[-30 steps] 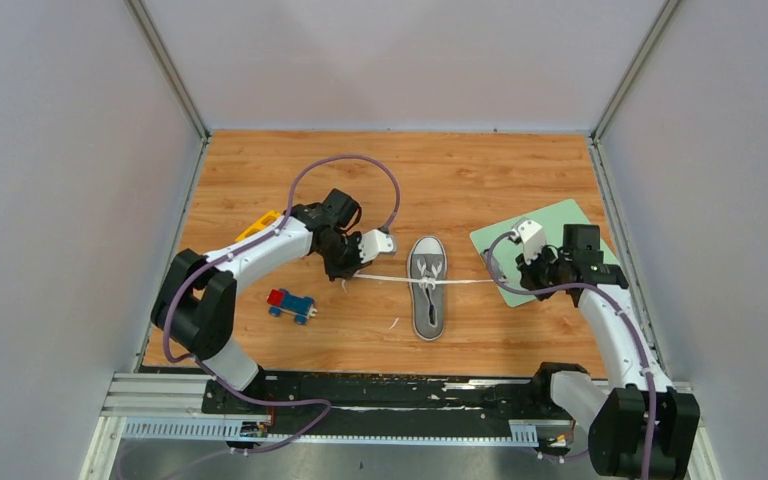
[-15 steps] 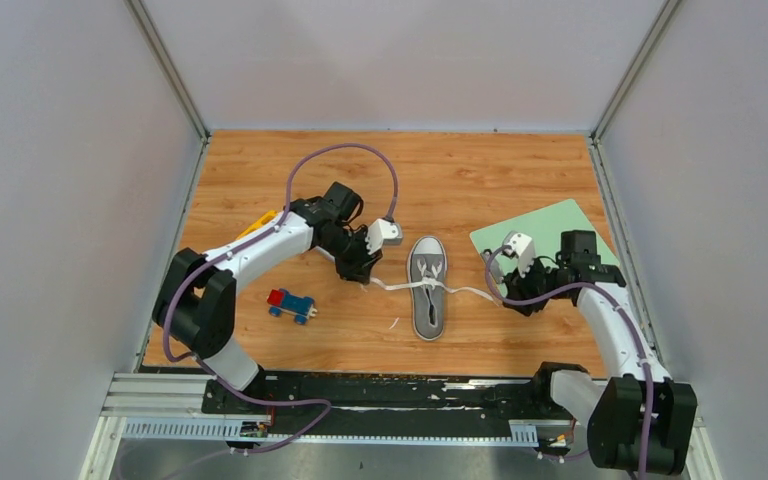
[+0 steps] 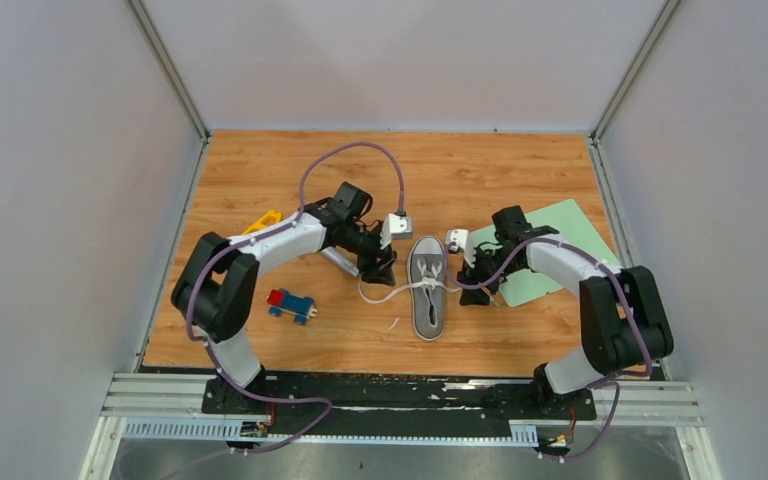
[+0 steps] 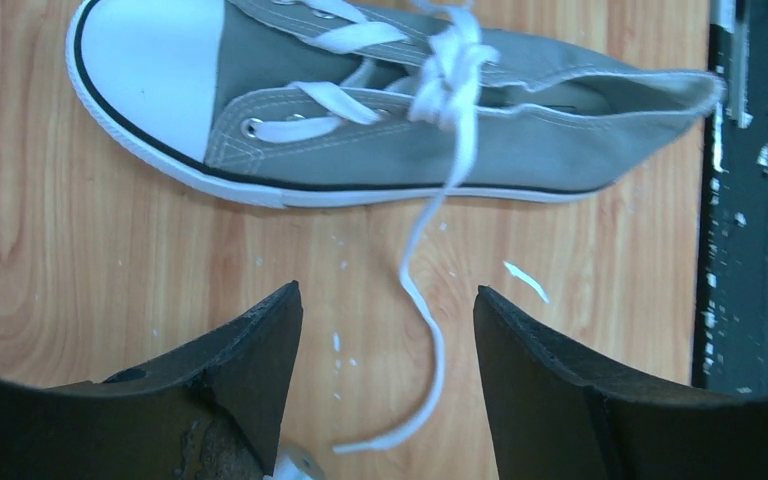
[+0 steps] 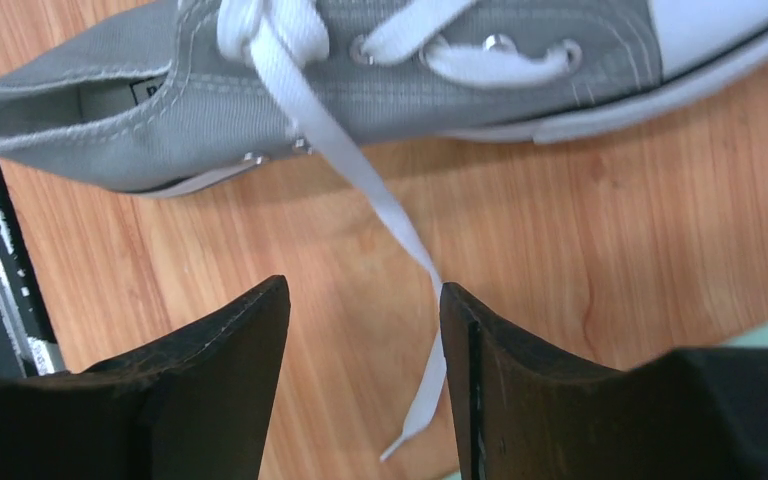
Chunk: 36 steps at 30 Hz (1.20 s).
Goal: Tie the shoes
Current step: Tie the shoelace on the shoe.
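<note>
The grey canvas shoe [image 3: 428,290] lies flat mid-table, its white toe cap pointing away from the arm bases. Its white laces are crossed in a knot [image 4: 450,70] over the tongue. One loose lace end [image 4: 428,350] trails left onto the wood between the fingers of my open left gripper [image 3: 382,266], which touches nothing. The other lace end [image 5: 415,250] trails right and runs along the inner face of one finger of my open right gripper [image 3: 470,276], unclamped. In the wrist views the shoe's side [image 4: 410,150] [image 5: 210,110] lies just ahead of each gripper [image 4: 388,290] [image 5: 363,285].
A blue-and-red toy car [image 3: 290,304] and a yellow block [image 3: 262,222] sit near the left arm. Under the right arm lies a green mat [image 3: 565,232]. A white scrap [image 3: 394,323] lies near the heel. Grey walls close three sides.
Both grippers opened and let go of the lace ends, then moved inward toward the shoe. The laces, pulled taut sideways a second ago, now lie slack on the table.
</note>
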Each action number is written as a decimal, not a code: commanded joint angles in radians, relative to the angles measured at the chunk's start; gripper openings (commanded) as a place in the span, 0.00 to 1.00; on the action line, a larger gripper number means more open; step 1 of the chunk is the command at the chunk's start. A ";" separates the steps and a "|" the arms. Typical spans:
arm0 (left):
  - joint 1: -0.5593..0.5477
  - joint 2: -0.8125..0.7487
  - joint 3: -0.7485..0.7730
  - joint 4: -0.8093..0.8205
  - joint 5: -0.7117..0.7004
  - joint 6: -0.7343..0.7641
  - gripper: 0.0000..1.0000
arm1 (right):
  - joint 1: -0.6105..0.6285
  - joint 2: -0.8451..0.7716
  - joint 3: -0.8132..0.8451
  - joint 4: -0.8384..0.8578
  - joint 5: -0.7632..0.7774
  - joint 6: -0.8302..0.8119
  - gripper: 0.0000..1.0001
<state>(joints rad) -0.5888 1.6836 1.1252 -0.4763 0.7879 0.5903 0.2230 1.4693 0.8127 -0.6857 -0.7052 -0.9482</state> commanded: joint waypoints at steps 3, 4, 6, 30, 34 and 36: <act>-0.016 0.089 0.075 0.095 0.078 -0.002 0.69 | 0.075 0.127 0.074 0.125 0.000 -0.025 0.58; -0.017 0.095 0.080 0.085 0.087 0.025 0.69 | 0.076 0.139 0.077 0.135 0.001 -0.028 0.58; -0.017 0.115 0.096 0.051 0.105 0.046 0.69 | 0.076 0.161 0.081 0.143 -0.001 -0.032 0.56; -0.097 0.237 0.163 -0.031 0.088 0.179 0.56 | 0.055 0.156 0.099 0.084 -0.082 0.041 0.03; -0.097 0.219 0.139 0.015 0.048 0.133 0.28 | 0.053 0.149 0.085 0.089 -0.090 0.053 0.03; -0.097 0.198 0.137 -0.024 0.046 0.151 0.12 | 0.053 0.132 0.075 0.088 -0.081 0.058 0.03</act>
<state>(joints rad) -0.6815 1.9560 1.2697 -0.5270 0.8589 0.7658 0.2802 1.6569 0.9031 -0.6033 -0.7437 -0.9051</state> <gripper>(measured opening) 0.213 0.039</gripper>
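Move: The slack part of the left lace that I'll pinch lies about 4 cm to my left hand's right, 2 cm back and 6 cm below. The shoe's knot is some 10 cm to that hand's right, 3 cm back and 3 cm lower, and a white scrap lies 10 cm back, 1 cm left and 9 cm below. The right lace is about 3 cm to my right hand's left, 2 cm ahead and 3 cm below; from that hand the knot is roughly 9 cm left, 2 cm back and 2 cm higher. Both my open hands come in low beside the shoe to take the lace ends again, closer to the knot. My right hand goes left, forward and down, about 5 cm in all, shuts on the right lace, then lifts a touch. My left hand sinks about 5 cm while easing right and slightly forward, then back, turns some 15 degrees clockwise and closes last, pinching the left lace beside the shoe. ##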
